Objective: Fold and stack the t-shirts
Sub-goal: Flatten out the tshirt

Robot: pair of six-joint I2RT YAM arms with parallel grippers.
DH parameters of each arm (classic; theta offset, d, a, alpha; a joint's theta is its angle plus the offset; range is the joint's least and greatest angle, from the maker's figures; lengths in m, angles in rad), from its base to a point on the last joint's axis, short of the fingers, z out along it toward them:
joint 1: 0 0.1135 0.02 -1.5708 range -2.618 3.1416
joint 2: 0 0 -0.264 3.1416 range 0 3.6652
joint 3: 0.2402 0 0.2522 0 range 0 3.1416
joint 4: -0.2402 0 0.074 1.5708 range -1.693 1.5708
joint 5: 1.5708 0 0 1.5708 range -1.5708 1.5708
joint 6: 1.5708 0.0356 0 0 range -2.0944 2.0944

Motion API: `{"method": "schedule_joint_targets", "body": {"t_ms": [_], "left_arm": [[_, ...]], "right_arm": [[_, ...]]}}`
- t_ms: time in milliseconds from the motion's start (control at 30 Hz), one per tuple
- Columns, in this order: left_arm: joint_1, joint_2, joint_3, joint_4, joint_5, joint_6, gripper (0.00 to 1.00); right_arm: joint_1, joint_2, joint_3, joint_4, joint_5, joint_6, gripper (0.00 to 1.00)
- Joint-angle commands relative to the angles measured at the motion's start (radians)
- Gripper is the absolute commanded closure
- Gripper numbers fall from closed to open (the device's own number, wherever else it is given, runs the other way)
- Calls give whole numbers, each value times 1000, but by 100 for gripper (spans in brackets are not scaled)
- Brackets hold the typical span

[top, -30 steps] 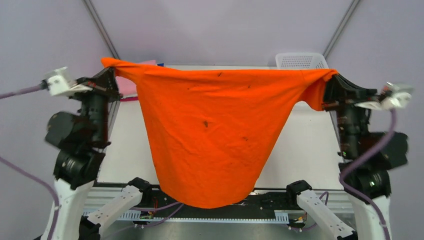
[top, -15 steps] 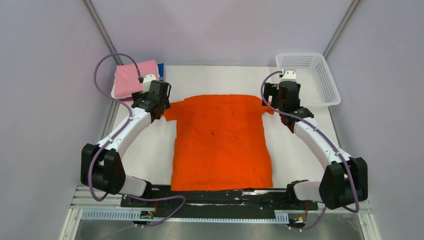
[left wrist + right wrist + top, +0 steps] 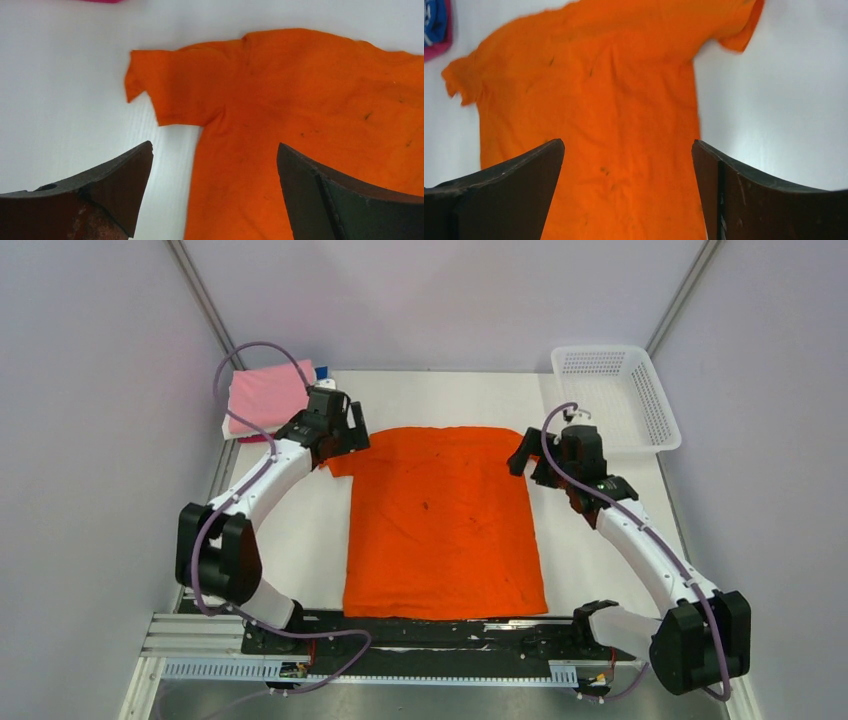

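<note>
The orange t-shirt (image 3: 440, 525) lies spread flat on the white table, collar end far and hem near the arm bases. My left gripper (image 3: 345, 435) hovers open over its far left shoulder. In the left wrist view the shirt (image 3: 310, 110) and its left sleeve (image 3: 170, 95) lie below the spread jaws of that gripper (image 3: 215, 165), untouched. My right gripper (image 3: 525, 458) is open over the far right shoulder, and its wrist view shows the shirt's body (image 3: 589, 100) under the empty gripper (image 3: 628, 160). A folded pink t-shirt (image 3: 265, 395) tops a stack at the far left.
A white mesh basket (image 3: 615, 390) stands at the far right corner of the table (image 3: 600, 540). A blue edge (image 3: 321, 371) shows beside the pink stack. The stack's pink and blue edge (image 3: 436, 25) appears at the top left of the right wrist view.
A second ago both grippers held the orange t-shirt stretched up in the air. Both have since opened and let it go, and it now lies flat on the table.
</note>
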Motion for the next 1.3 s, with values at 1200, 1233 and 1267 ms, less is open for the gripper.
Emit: {"method": "schedule_joint_targets", "body": {"t_ms": [1200,1233,1267], "left_arm": [[-356,-161,-289,145,467,-136,0],[-356,-192,-268,121,444,-127,0],[-355,-210,-260,72,388,-115,0]], "right_arm": [[-16,1268,1301,-310,82,-79,0],[-15,1235,1280,-308,97,-84,0],[-16,1193,1248,-308,110,-86,0]]}}
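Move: The orange t-shirt lies spread on the table. Its left shoulder is about 6 cm to the right of my left hand, level with it and 14 cm down; the left sleeve is almost straight below, the folded stack some 17 cm farther out and 15 cm left. From my right hand, the shirt's right side lies about 11 cm back, 4 cm left and 16 cm down; the right sleeve is roughly 10 cm straight ahead, the white basket 23 cm ahead and 19 cm right. With both grippers staying wide open, I lower my left hand onto the left shoulder while my right hand drops about 14 cm and draws back, tipping down, onto the shirt's right side. Pressing on the cloth, I sweep the right some 35 cm forward as the left drags back and to the right, turning clockwise about 30 degrees, then lifts. ##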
